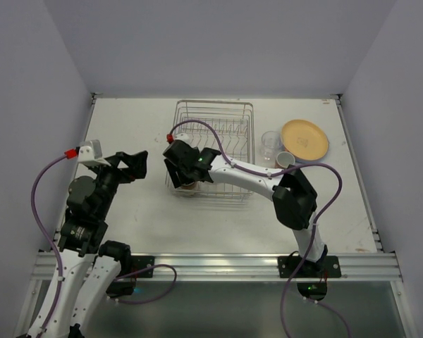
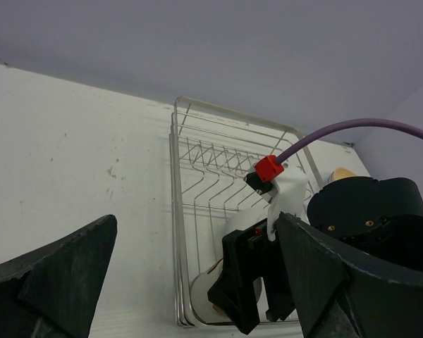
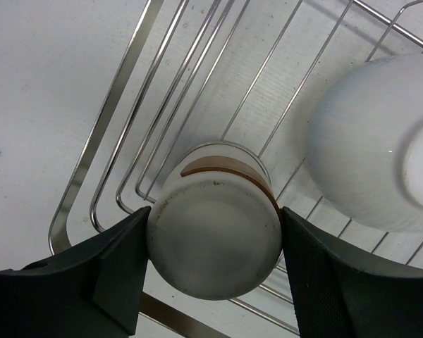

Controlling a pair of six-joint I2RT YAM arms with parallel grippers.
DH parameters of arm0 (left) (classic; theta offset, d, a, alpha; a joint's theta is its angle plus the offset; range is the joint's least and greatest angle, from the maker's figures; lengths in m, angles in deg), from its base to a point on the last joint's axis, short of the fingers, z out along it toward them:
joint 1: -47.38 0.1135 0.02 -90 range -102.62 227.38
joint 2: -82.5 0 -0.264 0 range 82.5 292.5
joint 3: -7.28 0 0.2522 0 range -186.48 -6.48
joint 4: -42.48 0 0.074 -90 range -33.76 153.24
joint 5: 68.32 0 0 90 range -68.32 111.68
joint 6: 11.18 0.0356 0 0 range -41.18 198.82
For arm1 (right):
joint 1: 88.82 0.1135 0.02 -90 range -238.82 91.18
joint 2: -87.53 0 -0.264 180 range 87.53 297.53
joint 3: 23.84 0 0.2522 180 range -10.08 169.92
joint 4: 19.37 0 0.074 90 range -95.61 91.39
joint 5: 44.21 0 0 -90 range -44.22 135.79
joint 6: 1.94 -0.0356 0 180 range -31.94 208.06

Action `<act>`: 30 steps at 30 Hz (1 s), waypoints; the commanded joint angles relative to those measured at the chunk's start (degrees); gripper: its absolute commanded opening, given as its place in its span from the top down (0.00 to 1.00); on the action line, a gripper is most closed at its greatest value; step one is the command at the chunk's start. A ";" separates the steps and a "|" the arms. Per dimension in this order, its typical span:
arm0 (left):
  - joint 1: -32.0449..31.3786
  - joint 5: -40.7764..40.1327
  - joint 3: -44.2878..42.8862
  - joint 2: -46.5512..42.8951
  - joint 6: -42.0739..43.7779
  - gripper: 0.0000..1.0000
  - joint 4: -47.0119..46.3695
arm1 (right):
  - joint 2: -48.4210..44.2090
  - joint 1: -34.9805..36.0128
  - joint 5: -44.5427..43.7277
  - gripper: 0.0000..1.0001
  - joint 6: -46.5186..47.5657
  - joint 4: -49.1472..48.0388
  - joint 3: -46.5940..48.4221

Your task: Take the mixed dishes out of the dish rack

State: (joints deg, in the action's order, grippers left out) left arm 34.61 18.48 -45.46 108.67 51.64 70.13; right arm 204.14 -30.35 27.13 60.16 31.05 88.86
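A small brown cup (image 3: 215, 211) stands upside down in the near left corner of the dish rack (image 1: 215, 120), pale base up with a brown band showing. My right gripper (image 3: 213, 248) reaches down into that corner (image 1: 185, 177), and both fingers press on the cup's sides. A white bowl (image 3: 370, 141) lies upside down just beside it in the rack. The yellow-orange plate (image 1: 304, 138), the clear glass (image 1: 271, 144) and a mug (image 1: 285, 160) rest on the table right of the rack. My left gripper (image 1: 130, 165) hovers open left of the rack, holding nothing.
The rack's upright tines (image 2: 211, 158) stand bare in its far half. The right arm's purple cable (image 1: 218, 137) arcs over the rack. Side walls close the table (image 1: 134, 204) in on the left, back and right.
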 commanded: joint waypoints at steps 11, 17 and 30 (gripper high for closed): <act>0.38 2.59 -0.13 1.60 2.22 0.00 -2.64 | -9.37 -3.45 -0.43 0.91 -0.49 -1.41 1.97; 0.38 4.50 0.13 0.55 3.97 0.00 -2.64 | -19.83 -11.17 17.54 1.00 -5.57 -14.12 -10.04; 0.38 29.89 2.50 5.46 0.20 0.00 -12.74 | -38.13 -19.28 40.18 1.00 -12.79 -40.79 -30.99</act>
State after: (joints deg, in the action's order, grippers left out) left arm 34.63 35.24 -43.69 111.21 53.82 63.88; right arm 169.54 -49.49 60.35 49.75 0.59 59.24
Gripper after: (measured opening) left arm 0.997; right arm 0.702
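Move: The right gripper already holds the upturned white cup, its middle about 3 cm below and 1 cm ahead of the pads. From this hand the open left gripper is roughly 11 cm to the left, 4 cm back and 19 cm up. The white bowl lies some 9 cm right, 3 cm ahead and 5 cm below; the rack's near-left corner about 6 cm left and 4 cm back. From the left hand the cup is about 11 cm right, 5 cm ahead and 22 cm below. Keep the right fingers' grip on the cup and lift it about 16 cm out of the rack corner, drifting 7 or 8 cm right towards the bowl, while swinging the fingers some 45 degrees from steeply down to mostly leftward. Late on, bring the open left gripper about 5 cm right towards the cup, turning it clockwise. ##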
